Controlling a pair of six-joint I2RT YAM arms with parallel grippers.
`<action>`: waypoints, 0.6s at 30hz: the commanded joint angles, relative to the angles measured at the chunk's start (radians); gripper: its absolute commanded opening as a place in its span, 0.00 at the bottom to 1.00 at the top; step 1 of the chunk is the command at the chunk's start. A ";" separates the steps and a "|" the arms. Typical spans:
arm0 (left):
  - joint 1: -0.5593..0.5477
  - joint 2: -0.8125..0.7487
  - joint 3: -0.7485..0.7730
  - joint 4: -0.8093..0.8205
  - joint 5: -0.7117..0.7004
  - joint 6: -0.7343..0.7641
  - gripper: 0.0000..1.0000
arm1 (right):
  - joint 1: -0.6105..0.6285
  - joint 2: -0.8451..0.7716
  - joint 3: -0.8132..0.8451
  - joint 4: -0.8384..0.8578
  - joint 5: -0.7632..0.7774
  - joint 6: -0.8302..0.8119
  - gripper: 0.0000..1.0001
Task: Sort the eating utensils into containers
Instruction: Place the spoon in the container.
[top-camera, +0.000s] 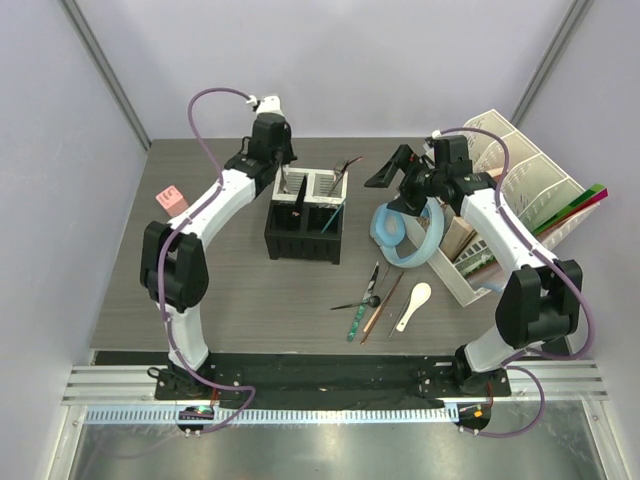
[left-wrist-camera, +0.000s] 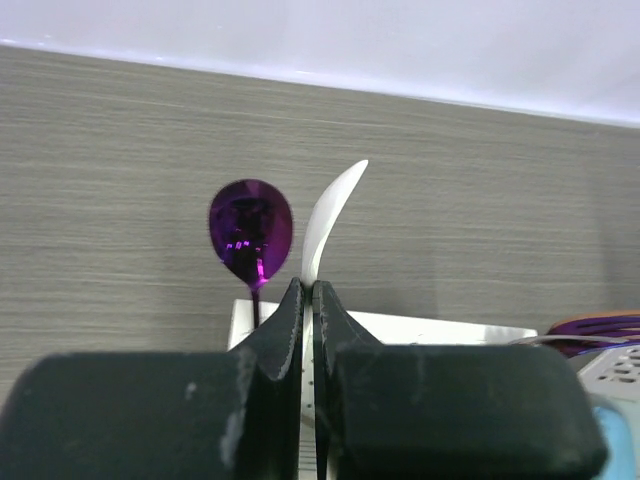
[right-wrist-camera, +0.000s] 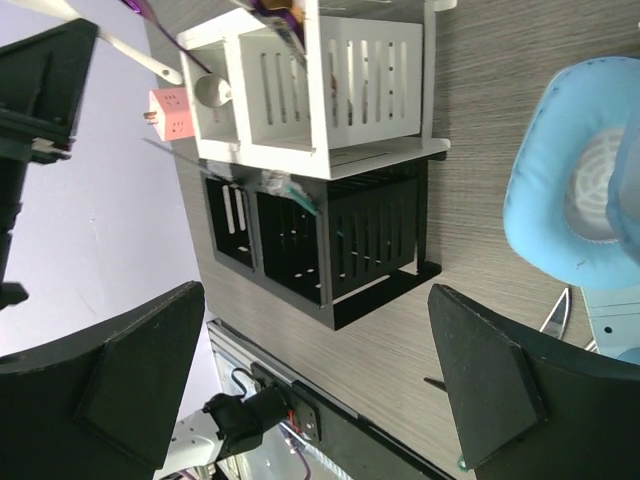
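My left gripper (top-camera: 285, 176) (left-wrist-camera: 308, 285) is shut on a white ceramic soup spoon (left-wrist-camera: 330, 215) over the rear white-rimmed corner of the containers (top-camera: 305, 218) (right-wrist-camera: 330, 150). In the right wrist view the white spoon (right-wrist-camera: 205, 88) reaches into that white compartment. Next to it a purple spoon (left-wrist-camera: 252, 228) stands upright. My right gripper (top-camera: 396, 172) (right-wrist-camera: 315, 300) hangs open and holds nothing, right of the caddy. On the table lie a black spoon (top-camera: 372, 284), a green-patterned piece (top-camera: 356, 320), brown chopsticks (top-camera: 385, 303) and another white spoon (top-camera: 413, 305).
A light blue ring (top-camera: 405, 238) (right-wrist-camera: 575, 190) lies between the caddy and a big white slotted rack (top-camera: 520, 195) at the right. A small pink block (top-camera: 172, 200) (right-wrist-camera: 168, 105) sits at the left table edge. Grey walls close in the back and sides.
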 joint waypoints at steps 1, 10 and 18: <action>-0.030 0.005 -0.027 0.126 -0.049 -0.043 0.00 | 0.004 0.024 0.024 0.027 -0.017 -0.012 1.00; -0.079 -0.046 -0.272 0.276 -0.139 -0.069 0.00 | 0.004 0.051 0.020 0.018 -0.037 0.005 1.00; -0.099 -0.077 -0.360 0.310 -0.185 -0.037 0.00 | 0.016 0.054 0.037 0.004 -0.036 0.002 1.00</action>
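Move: The left hand grips the white spoon with its bowl up. The white container's left compartment, its goal, lies about 5 cm back, 2 cm right and 15 cm below. The purple spoon's bowl stands about 3 cm ahead, 2 cm left and 5 cm below; the black knife is 8 cm back and 3 cm right, the forks 2 cm back and 12 cm right, both some 10 cm lower. From the open right hand the compartment lies roughly 5 cm ahead, 20 cm left and 15 cm below. The left hand edges right by about 2 cm, then sinks steeply some 9.5 cm while drawing back about 3.5 cm, taking the bowl-up white spoon down towards the left compartment just to the right of the purple spoon, and comes almost to a stop there. Its fingers stay shut on the spoon and the wrist hardly turns, while the empty right hand, wide open beside the container, sinks about 2 cm. ##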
